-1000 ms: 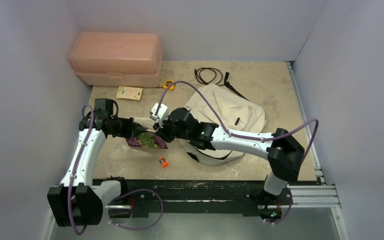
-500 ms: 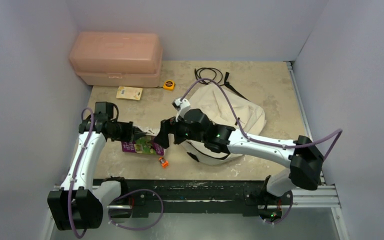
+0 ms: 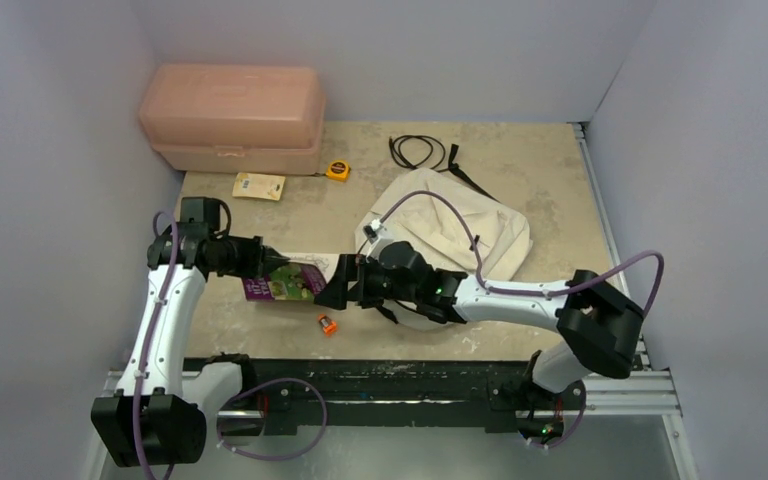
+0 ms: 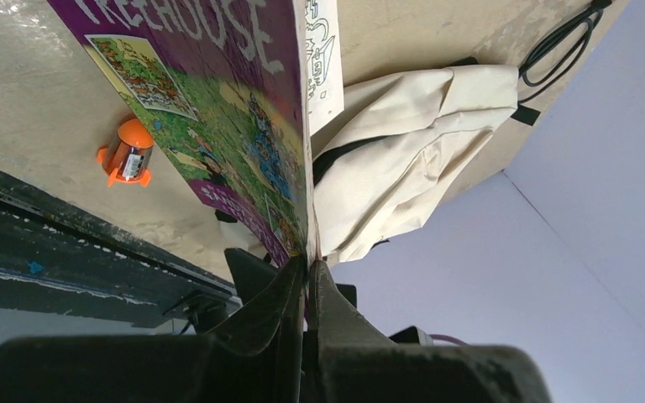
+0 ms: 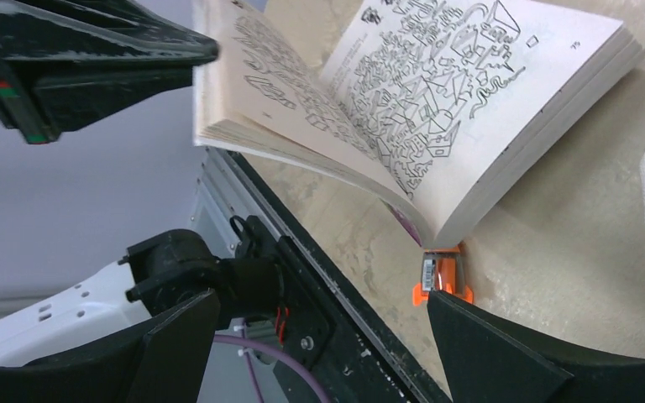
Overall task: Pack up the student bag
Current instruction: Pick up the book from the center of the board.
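The student bag [image 3: 460, 228], cream fabric with black straps, lies flat right of centre and also shows in the left wrist view [image 4: 403, 151]. My left gripper [image 3: 266, 262] is shut on the edge of a purple-covered book [image 3: 293, 281], its jaws pinching the cover [image 4: 218, 109]. The book hangs fanned open, drawn pages [image 5: 437, 101] showing, its spine low by the table. My right gripper [image 3: 333, 286] is open just right of the book, between it and the bag, with nothing between its fingers [image 5: 504, 344].
A small orange item [image 3: 327, 323] lies on the table below the book [image 5: 441, 279]. At the back left stands a pink plastic box [image 3: 230, 115], with a yellow tape measure [image 3: 337, 170] and a yellow card [image 3: 259, 185] nearby. A black cable [image 3: 418, 150] lies behind the bag.
My right gripper let go of the book, opened wide and dropped toward the near edge. The left gripper kept the book and barely moved.
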{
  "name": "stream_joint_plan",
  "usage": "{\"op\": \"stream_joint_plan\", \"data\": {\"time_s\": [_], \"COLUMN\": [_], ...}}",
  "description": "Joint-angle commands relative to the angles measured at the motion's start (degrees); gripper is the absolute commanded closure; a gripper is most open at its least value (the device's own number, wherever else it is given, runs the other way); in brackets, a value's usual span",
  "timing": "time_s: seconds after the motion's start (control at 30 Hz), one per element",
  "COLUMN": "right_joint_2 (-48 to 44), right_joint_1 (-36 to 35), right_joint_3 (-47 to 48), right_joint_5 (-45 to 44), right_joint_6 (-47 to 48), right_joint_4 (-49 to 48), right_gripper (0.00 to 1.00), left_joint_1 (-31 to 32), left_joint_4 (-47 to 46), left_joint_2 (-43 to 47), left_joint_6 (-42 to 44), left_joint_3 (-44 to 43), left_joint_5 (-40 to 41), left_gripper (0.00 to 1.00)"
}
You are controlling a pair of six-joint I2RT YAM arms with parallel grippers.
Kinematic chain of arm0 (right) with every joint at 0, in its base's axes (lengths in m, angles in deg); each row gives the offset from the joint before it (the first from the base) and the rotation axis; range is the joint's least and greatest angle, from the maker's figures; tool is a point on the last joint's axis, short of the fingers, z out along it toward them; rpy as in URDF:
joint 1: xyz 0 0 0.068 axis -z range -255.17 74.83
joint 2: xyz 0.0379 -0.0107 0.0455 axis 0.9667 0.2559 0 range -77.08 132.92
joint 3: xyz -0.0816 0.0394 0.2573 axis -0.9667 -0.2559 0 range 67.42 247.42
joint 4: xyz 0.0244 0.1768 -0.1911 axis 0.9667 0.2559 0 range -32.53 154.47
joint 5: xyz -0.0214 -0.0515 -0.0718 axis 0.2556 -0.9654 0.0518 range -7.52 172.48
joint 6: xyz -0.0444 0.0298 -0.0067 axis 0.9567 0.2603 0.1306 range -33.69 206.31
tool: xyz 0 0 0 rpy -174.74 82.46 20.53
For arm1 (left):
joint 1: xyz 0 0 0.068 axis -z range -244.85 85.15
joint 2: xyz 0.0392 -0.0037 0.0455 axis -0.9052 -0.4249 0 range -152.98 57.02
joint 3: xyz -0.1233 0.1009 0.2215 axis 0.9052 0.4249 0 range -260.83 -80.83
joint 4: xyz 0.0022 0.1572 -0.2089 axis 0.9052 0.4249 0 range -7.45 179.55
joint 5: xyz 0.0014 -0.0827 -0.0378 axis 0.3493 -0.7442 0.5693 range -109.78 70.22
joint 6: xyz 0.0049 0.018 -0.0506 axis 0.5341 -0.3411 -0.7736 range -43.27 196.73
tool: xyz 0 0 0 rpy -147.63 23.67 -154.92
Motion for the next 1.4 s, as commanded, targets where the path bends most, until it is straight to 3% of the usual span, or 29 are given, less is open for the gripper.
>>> {"op": "stream_joint_plan", "data": {"time_s": [0.0,0.27,0.47,0.7,1.0,1.2,1.27,1.37], "right_joint_2": [2.77,12.03,15.04,21.61,25.89,28.07,29.04,29.65], "right_joint_1": [0.11,0.65,1.67,2.9,3.33,4.87,5.84,6.57], "right_joint_3": [-0.85,-0.32,-0.66,-0.92,1.63,-0.71,0.06,1.59], "right_joint_5": [1.02,3.43,0.35,-3.86,-6.78,-7.95,-7.26,-6.5], "right_joint_6": [-4.99,-15.06,-18.25,-18.07,-14.78,-18.2,-18.49,-17.7], "right_joint_4": [-6.51,-13.13,-17.17,-30.69,-35.92,-41.1,-40.83,-40.66], "right_gripper": [0.01,0.01,0.01,0.05,0.15,0.34,0.48,0.63], "left_joint_1": [0.06,0.06,0.06,0.11,0.15,0.12,0.15,0.15], "left_joint_4": [0.49,0.44,0.07,-0.37,-1.81,-2.92,-3.12,-3.37], "left_joint_2": [0.72,-0.26,-0.4,-1.21,-4.84,-7.4,-8.02,-8.52], "left_joint_6": [-0.03,0.05,-0.02,0.25,1.02,1.02,1.2,1.59], "left_joint_3": [-3.01,-3.4,-2.83,-2.57,-1.98,-2.21,-2.32,-2.12], "left_joint_5": [-2.02,-2.05,-2.15,-2.39,-2.64,-2.31,-2.31,-2.41], "left_gripper": [1.0,1.0,1.0,1.0,1.0,1.0,1.0,1.0]}}
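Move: The book, held partly open by the left hand's shut fingers, has its middle about 9 cm left and 7 cm ahead of the open right hand, some 8 cm below. From that hand the orange rocket lies about 4 cm left, level fore and aft, 14 cm down; the bag is 20 cm right and 16 cm ahead. From the left hand, the book's middle is roughly 3 cm back, 4 cm right and 8 cm down. Right hand sinks about 10 cm, reaches 8 cm forward, half-closing around the book's spine; left keeps its pinch. ##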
